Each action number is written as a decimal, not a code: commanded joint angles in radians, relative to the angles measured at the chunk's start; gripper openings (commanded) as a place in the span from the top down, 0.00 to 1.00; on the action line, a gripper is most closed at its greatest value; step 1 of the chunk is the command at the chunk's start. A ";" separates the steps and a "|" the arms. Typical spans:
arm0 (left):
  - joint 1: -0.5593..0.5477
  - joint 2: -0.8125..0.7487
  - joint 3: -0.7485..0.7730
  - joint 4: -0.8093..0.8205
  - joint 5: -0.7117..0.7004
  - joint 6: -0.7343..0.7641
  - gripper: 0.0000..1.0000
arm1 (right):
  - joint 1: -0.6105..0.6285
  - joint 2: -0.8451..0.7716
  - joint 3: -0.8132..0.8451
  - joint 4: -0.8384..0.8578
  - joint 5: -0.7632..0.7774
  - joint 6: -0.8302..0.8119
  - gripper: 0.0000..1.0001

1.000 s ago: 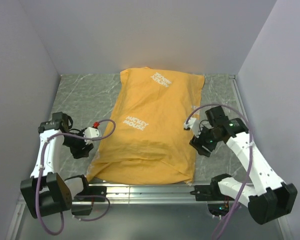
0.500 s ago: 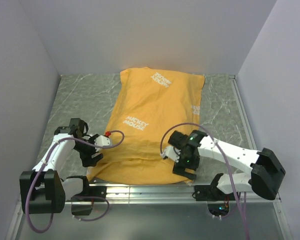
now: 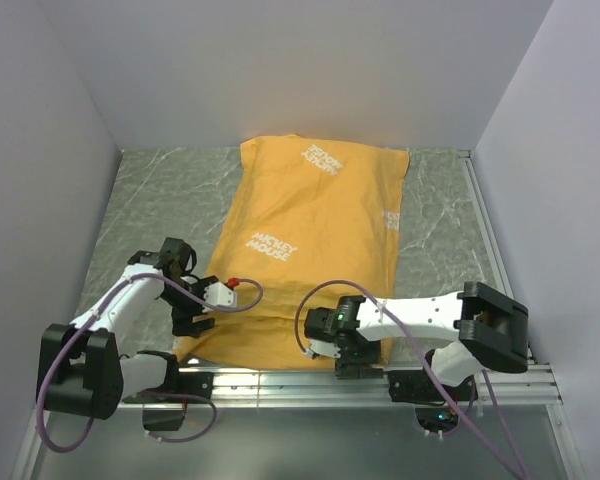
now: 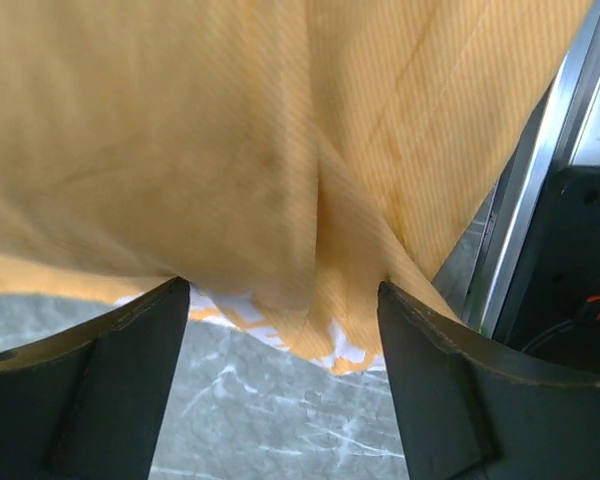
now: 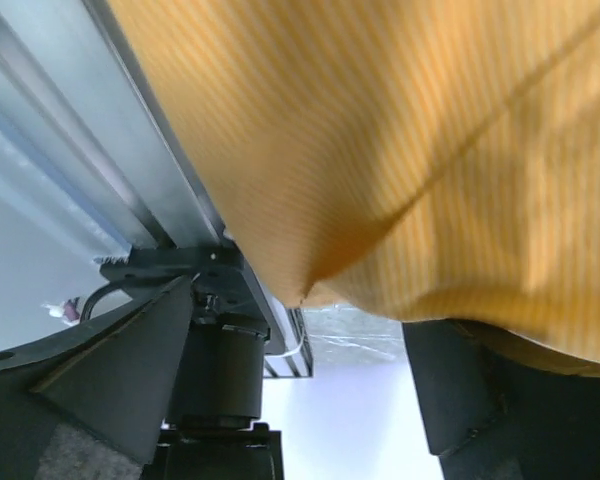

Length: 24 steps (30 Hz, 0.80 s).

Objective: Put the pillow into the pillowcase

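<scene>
The orange pillowcase (image 3: 300, 260) lies flat along the table, bulging, with white "MICKEY MOUSE" lettering on top. The pillow does not show anywhere. My left gripper (image 3: 196, 318) is open at the case's near left corner. In the left wrist view its jaws (image 4: 282, 292) stand wide apart with the orange hem (image 4: 280, 200) hanging just above and between them. White patches show under the hem, and I cannot tell what they are. My right gripper (image 3: 350, 356) is open at the near right corner. In the right wrist view (image 5: 300, 310) a fold of the case (image 5: 400, 150) hangs between its fingers.
An aluminium rail (image 3: 280, 380) runs along the near table edge, right under the case's near hem. Grey marbled tabletop (image 3: 160, 200) lies left and right of the case. Plain walls close in the back and both sides.
My right arm swung from beside the case's right edge down to its near right corner. My left gripper moved right, up to the near left corner. The case has not shifted.
</scene>
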 commanded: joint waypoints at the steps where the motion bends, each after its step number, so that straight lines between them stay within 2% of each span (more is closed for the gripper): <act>1: -0.033 0.026 -0.026 0.039 -0.023 0.028 0.20 | 0.011 0.029 0.026 0.027 0.026 0.012 0.16; 3: -0.040 0.065 -0.042 0.061 -0.042 0.031 0.26 | 0.008 0.052 0.028 0.025 0.026 0.012 0.19; 4: -0.041 0.078 -0.043 0.090 -0.048 0.022 0.29 | 0.008 0.052 0.028 0.028 0.023 0.012 0.24; 6: -0.041 0.123 -0.042 0.110 -0.045 0.010 0.46 | 0.008 0.052 0.025 0.030 0.024 0.012 0.34; 7: -0.041 0.135 -0.037 0.113 -0.028 -0.001 0.55 | 0.005 0.055 0.026 0.030 0.027 0.013 0.50; 8: -0.041 0.148 -0.019 0.113 -0.016 -0.013 0.72 | 0.004 0.054 0.026 0.030 0.029 0.016 0.61; 9: -0.040 0.149 -0.008 0.110 0.001 -0.025 0.79 | 0.002 0.051 0.025 0.033 0.033 0.018 0.89; 10: -0.038 0.145 0.019 0.093 0.033 -0.039 0.83 | 0.001 0.043 0.023 0.033 0.047 0.024 1.00; 11: -0.037 0.125 0.033 0.084 0.049 -0.048 0.92 | 0.001 0.023 0.022 0.036 0.058 0.025 1.00; 13: -0.024 0.088 0.093 0.051 0.105 -0.082 0.99 | -0.008 -0.036 0.023 0.042 0.108 0.024 1.00; 15: 0.002 0.073 0.156 0.014 0.153 -0.129 0.99 | -0.048 -0.092 0.023 0.051 0.170 0.009 1.00; 17: 0.032 0.069 0.286 -0.067 0.237 -0.156 1.00 | -0.123 -0.167 0.040 0.047 0.185 -0.023 1.00; 18: 0.073 0.072 0.337 -0.089 0.269 -0.189 1.00 | -0.201 -0.193 0.066 0.042 0.191 -0.036 1.00; 19: 0.098 0.086 0.440 -0.109 0.305 -0.206 0.99 | -0.226 -0.231 0.065 0.056 0.204 -0.033 1.00; 21: 0.167 0.106 0.538 -0.154 0.397 -0.272 1.00 | -0.240 -0.290 0.027 0.114 0.210 -0.053 1.00; 22: 0.183 0.131 0.623 -0.167 0.421 -0.292 1.00 | -0.246 -0.340 0.004 0.146 0.234 -0.069 1.00; 24: 0.203 0.152 0.690 -0.171 0.472 -0.365 1.00 | -0.254 -0.385 -0.059 0.243 0.301 -0.102 1.00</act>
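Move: The near-left part of the pillowcase's open end lies straight under the open left gripper, about 2 cm down, its near-left corner some 6 cm back and 3 cm left. The case's near edge sits directly below the open right gripper, roughly 1 cm down, the near-right corner about 5 cm right and 1 cm ahead of it. The lower print lies some 14 cm ahead and 14 cm right of the left gripper. Sink both open grippers onto the pillowcase, the left about 2.5 cm and the right barely 1 cm, and shut them to pinch its near end. Then lift the left steeply, some 18 cm, while carrying it about 12 cm forward with its fingers swinging rightward; draw the right about 8 cm forward and 6 cm up, its fingertips tipping forward some 20 degrees. ##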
